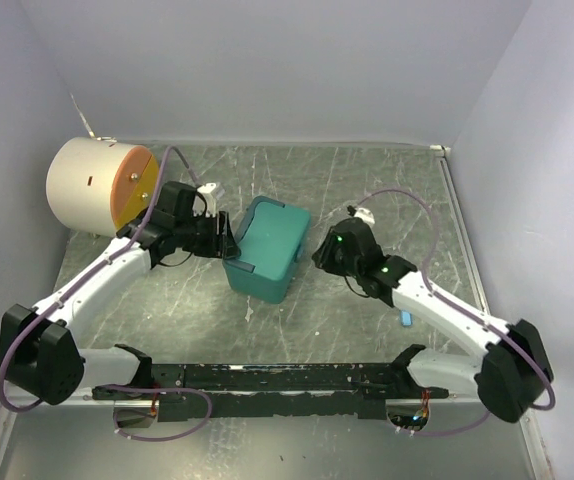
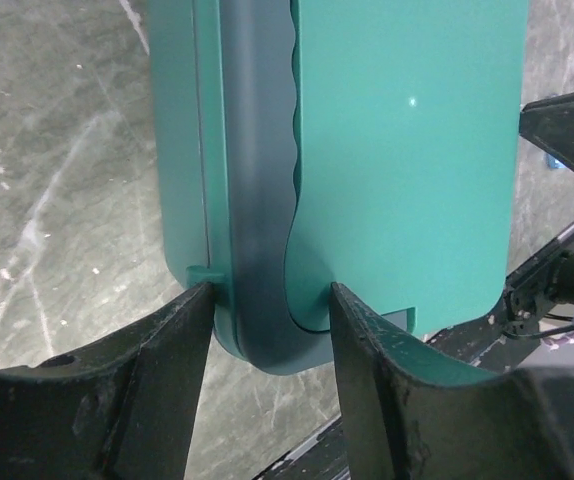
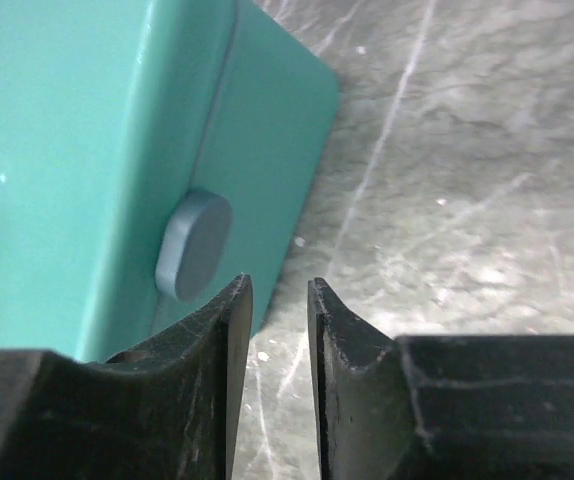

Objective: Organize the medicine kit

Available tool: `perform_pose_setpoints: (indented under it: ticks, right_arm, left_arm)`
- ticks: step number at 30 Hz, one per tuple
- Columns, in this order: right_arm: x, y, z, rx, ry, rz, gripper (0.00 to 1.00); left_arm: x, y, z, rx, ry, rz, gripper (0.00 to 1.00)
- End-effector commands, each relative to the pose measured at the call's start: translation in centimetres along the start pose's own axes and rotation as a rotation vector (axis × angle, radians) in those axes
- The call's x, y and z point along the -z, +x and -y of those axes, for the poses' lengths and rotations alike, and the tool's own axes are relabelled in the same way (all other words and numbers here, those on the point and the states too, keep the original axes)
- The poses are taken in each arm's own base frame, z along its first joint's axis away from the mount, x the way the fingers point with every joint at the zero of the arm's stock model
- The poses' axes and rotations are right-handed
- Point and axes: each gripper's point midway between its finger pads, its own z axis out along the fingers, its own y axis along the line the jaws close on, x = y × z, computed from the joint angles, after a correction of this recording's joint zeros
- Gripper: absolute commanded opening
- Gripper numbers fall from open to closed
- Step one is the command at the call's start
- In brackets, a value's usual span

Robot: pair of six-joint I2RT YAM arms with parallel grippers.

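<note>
The medicine kit (image 1: pixel 267 248), a teal box with its lid down, stands in the middle of the table. My left gripper (image 1: pixel 229 243) is at its left end. In the left wrist view its jaws (image 2: pixel 267 290) stand apart on either side of the grey handle folded along the lid's edge, the tips just meeting the box's rounded end (image 2: pixel 417 150). My right gripper (image 1: pixel 319 252) is off the kit's right side. In the right wrist view it (image 3: pixel 279 285) shows a narrow empty gap, beside the teal wall (image 3: pixel 57 150) and its grey oval button (image 3: pixel 195 243).
A big cream cylinder with an orange face (image 1: pixel 97 187) lies at the back left, close behind the left arm. A small blue item (image 1: pixel 405 318) lies by the right forearm. Side walls close in the grey marbled table (image 1: pixel 387 190); a black rail (image 1: pixel 287 378) runs along the near edge.
</note>
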Motion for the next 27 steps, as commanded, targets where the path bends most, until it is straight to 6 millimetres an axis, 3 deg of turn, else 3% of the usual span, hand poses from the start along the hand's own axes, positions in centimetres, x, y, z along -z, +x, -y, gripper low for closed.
perform_pose_setpoints:
  ticks: [1,4,6,8,12,14,19,27]
  right_arm:
    - [2.7,0.0,3.5,-0.016,0.109,0.050,0.33]
    - [4.9,-1.2,3.6,-0.003,0.095,0.101,0.46]
    - [6.5,-2.2,3.9,0.013,0.110,0.135,0.58]
    - [8.3,-3.4,4.5,0.036,0.141,0.179,0.70]
    - [12.5,-6.1,5.0,0.076,0.146,0.296,0.80]
    - [14.4,-7.3,5.1,0.077,0.145,0.350,0.98]
    - [18.5,-9.1,6.9,0.054,0.244,0.412,1.00]
    - [24.6,-11.0,8.1,0.010,0.249,0.530,1.00]
  left_arm:
    - [-1.1,2.8,1.0,0.062,0.089,-0.085,0.61]
    - [-0.8,2.3,0.3,0.069,0.031,-0.057,0.63]
    - [0.6,0.8,-0.6,0.057,-0.055,0.013,0.67]
    - [2.8,-0.9,-0.9,0.040,-0.114,0.101,0.73]
    - [8.5,-4.1,0.0,-0.011,-0.157,0.315,0.83]
    - [11.2,-4.9,0.1,-0.021,-0.187,0.402,0.86]
    - [18.2,-5.4,0.7,-0.042,-0.213,0.615,1.00]
    - [29.0,-3.9,0.8,-0.075,-0.280,0.893,0.99]
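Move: My left fingers, part open, still straddle the handled left rim of the closed medicine box; its middle lies about 8 cm to their right, 1 cm farther out and 7 cm lower. The white drum is some 28 cm left and 14 cm ahead of them. From my right hand, by the latch side, the box's middle is about 11 cm left, 3 cm ahead and 5 cm lower; a small blue tag lies 20 cm right and 11 cm back. I back both hands off the box, opening both grippers all the way. After a slight settle, my left hand comes free of the rim and rises about 20 cm while swinging left and somewhat back, the fingers tipping up some 40 degrees and turning counter-clockwise. My right hand goes up and right by roughly 17 cm each and a little back, tilting up and turning clockwise. ##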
